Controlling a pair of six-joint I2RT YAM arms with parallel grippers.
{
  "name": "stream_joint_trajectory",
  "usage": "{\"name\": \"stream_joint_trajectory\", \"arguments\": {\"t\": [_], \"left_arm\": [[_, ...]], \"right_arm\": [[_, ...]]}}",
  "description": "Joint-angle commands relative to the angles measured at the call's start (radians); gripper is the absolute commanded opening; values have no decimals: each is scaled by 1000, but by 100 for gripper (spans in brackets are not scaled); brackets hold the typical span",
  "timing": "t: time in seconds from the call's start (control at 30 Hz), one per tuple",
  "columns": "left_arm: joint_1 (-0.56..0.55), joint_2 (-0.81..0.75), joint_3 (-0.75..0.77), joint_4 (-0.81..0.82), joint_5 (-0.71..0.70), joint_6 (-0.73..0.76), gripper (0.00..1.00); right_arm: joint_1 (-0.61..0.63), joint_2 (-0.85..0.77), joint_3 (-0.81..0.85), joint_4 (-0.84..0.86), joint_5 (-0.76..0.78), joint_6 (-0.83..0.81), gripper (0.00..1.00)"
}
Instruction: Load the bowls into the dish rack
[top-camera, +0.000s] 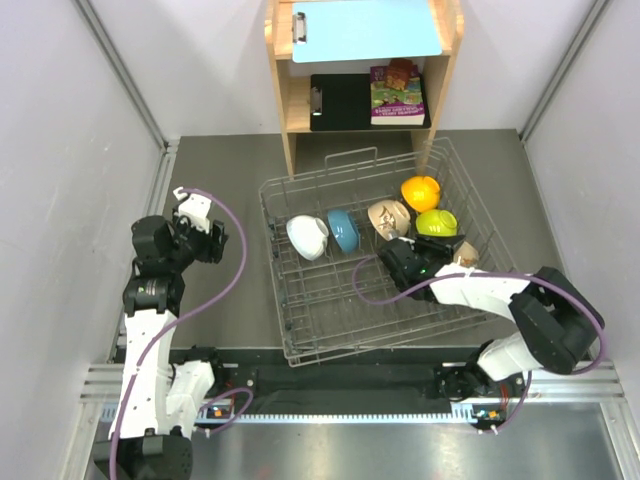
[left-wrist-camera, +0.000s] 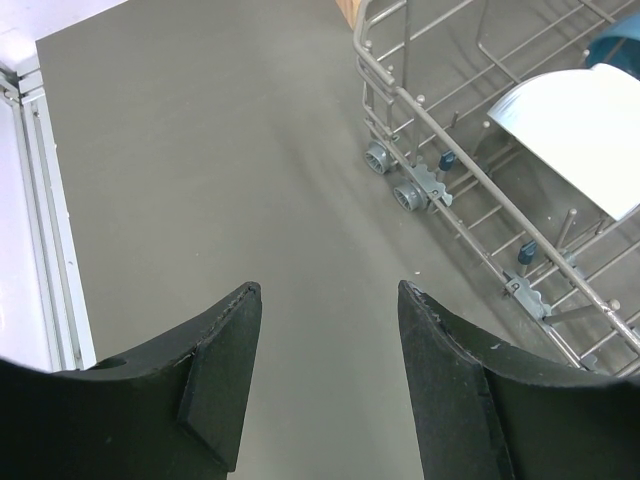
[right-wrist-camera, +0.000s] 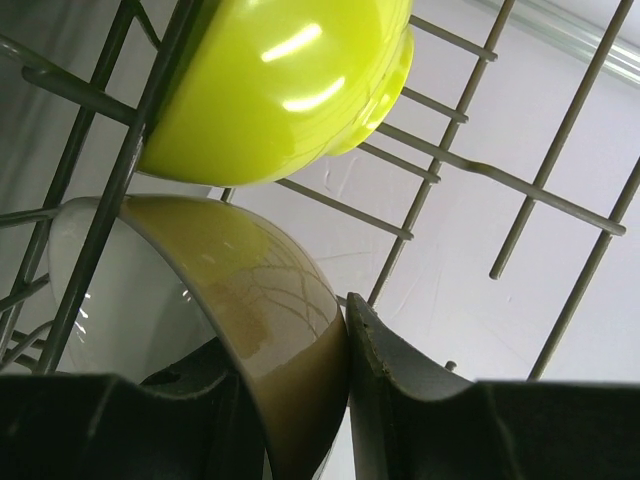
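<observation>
The silver wire dish rack (top-camera: 290, 330) fills the middle of the table. Standing in it on edge are a white bowl (top-camera: 308, 237), a blue bowl (top-camera: 343, 230), a speckled beige bowl (top-camera: 388, 217), an orange bowl (top-camera: 420, 191) and a lime green bowl (top-camera: 436, 222). My right gripper (top-camera: 452, 254) reaches into the rack's right side, shut on the rim of a second beige bowl (right-wrist-camera: 260, 290), one finger inside and one outside, just under the lime green bowl (right-wrist-camera: 290, 80). My left gripper (left-wrist-camera: 330, 300) is open and empty over bare table, left of the rack (left-wrist-camera: 420, 110).
A wooden shelf unit (top-camera: 285, 110) stands behind the rack with a blue clipboard (top-camera: 365, 28), a black clipboard (top-camera: 338, 100) and a booklet (top-camera: 397, 92). Pale walls close in both sides. A metal rail (top-camera: 330, 385) runs along the near edge.
</observation>
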Motion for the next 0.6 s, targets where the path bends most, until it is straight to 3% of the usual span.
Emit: {"name": "stream_joint_trajectory", "arguments": {"t": [0.0,0.13,0.2,0.27,0.33,0.37,0.47,0.57], "left_arm": [[8,-19,-3,16,12,5,62],[6,-21,-7,14,8,9,62],[5,-22,-9,14,11,9,62],[5,-24,-12,16,12,9,62],[5,-22,-15,20,13,8,62],[6,-24,-17,22,15,8,62],[6,-24,-18,23,15,5,62],[8,-24,-18,23,15,5,62]], "right_arm": [[34,53,-3,-111,-43,26,0],[49,76,20,-163,-67,72,0],[57,82,35,-203,-83,99,11],[60,89,46,-229,-95,121,30],[60,93,57,-260,-109,142,37],[61,93,60,-267,-112,148,46],[64,93,72,-292,-123,165,60],[69,98,88,-316,-142,191,67]]}}
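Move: The right fingers already pinch the cream bowl's wall inside the dish rack; its middle lies about 2 cm right of the hand point, 1 cm back and 1 cm lower. The green bowl is some 5 cm ahead and 4 cm left of that hand, the orange bowl about 10 cm ahead and 7 cm left, all near its height. From the left hand the cream bowl lies roughly 43 cm right, 3 cm back and 12 cm down. Hold the right gripper almost still on the cream bowl's wall at first, then open the fingers from under a third to nearly two thirds, so that the outer finger comes free of the wall. While opening, let the hand sink about 1 cm and drift as much to the left, fingers tipping down some 5 degrees, one finger still inside the bowl. ##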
